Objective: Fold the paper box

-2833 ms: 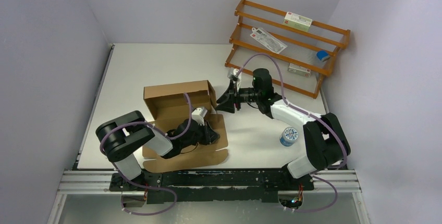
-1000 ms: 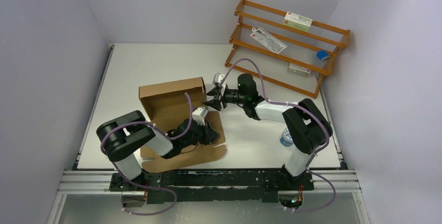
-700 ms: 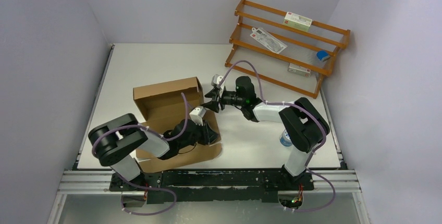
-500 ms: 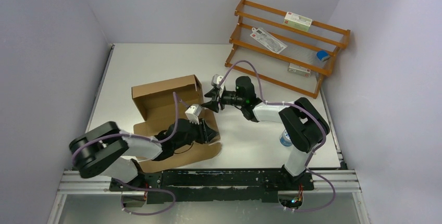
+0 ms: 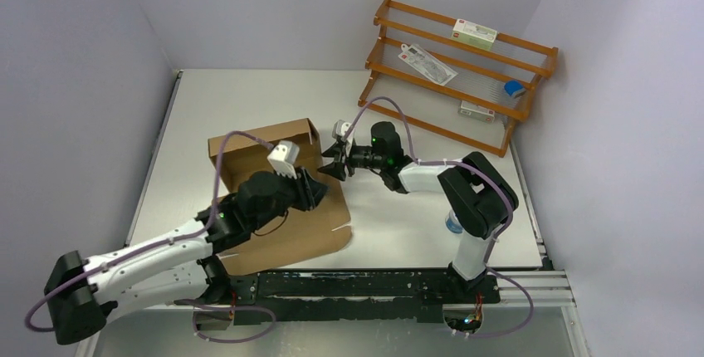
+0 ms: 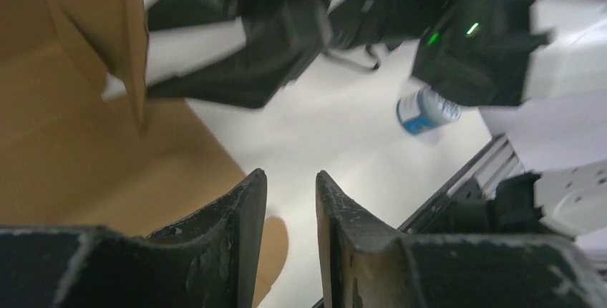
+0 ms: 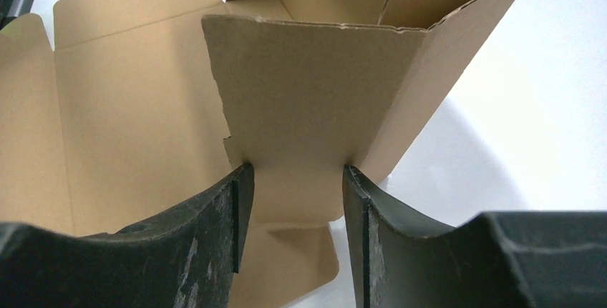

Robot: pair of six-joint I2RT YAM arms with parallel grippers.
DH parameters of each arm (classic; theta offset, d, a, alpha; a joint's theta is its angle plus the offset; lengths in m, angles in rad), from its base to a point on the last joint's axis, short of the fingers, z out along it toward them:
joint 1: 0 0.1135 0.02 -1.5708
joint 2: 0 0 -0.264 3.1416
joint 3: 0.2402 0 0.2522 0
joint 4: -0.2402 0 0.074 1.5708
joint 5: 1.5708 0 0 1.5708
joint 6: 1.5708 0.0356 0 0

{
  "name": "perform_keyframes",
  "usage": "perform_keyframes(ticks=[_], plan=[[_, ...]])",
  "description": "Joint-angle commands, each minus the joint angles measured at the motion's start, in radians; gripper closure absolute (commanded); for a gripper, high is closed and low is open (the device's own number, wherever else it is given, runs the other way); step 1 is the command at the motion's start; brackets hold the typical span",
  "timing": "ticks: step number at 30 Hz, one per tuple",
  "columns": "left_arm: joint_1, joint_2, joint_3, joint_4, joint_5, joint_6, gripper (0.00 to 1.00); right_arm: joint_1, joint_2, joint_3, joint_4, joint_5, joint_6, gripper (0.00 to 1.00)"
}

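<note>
The paper box (image 5: pixel 259 153) is brown cardboard, half raised at the table's middle left. Its back and side walls stand, and its lid panel (image 5: pixel 295 226) lies flat toward me. My left gripper (image 5: pixel 320 192) hovers above the lid's far right corner. It is open by a narrow gap with nothing between the jaws (image 6: pixel 290 179), and the cardboard (image 6: pixel 64 150) lies below and to their left. My right gripper (image 5: pixel 329 166) is open at the box's right end. Its two fingertips rest against the lower corners of the upright side flap (image 7: pixel 315 86), and the box's open inside shows behind that flap.
A small blue-and-white tin (image 6: pixel 427 109) stands on the table to the right, near my right arm's base. An orange wooden rack (image 5: pixel 457 75) holding white cartons fills the back right corner. A metal rail (image 5: pixel 332 284) runs along the near edge.
My left gripper opened, let go of the lid panel and rose toward the box as its arm stretched out. The box slid slightly left, and my right gripper followed it.
</note>
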Motion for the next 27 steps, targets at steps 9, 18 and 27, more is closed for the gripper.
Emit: perform_keyframes(ticks=[9,18,27], plan=[[0.259,0.111,0.576,-0.582,-0.163,0.326,0.54,0.013,0.006,0.042,0.007,-0.037,-0.040,0.46],[0.574,0.355,0.802,-0.599,0.075,0.493,0.44,0.022,0.030,0.075,0.006,-0.052,-0.048,0.46],[0.651,0.573,0.833,-0.542,0.261,0.531,0.40,0.029,0.055,0.105,-0.014,-0.050,-0.072,0.45]])
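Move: Over the box's open front, the left hand starts with the far wall about 17 cm ahead, 14 cm to its left and 10 cm lower. The loose front panel lies flat some 6 cm back, 8 cm left and 17 cm below; the right side wall is 13 cm straight ahead, 10 cm lower. For the right hand, that side wall is about 2 cm ahead and 2 cm left, its middle some 4 cm down. Sweeping up about 12 cm and then forward and left over the box, the left hand travels some 20 cm out and sinks again towards the far wall's top edge, its left side rolling up and its fingers opening wider. The right hand, fingertips still against the side wall, eases slightly left and up. ##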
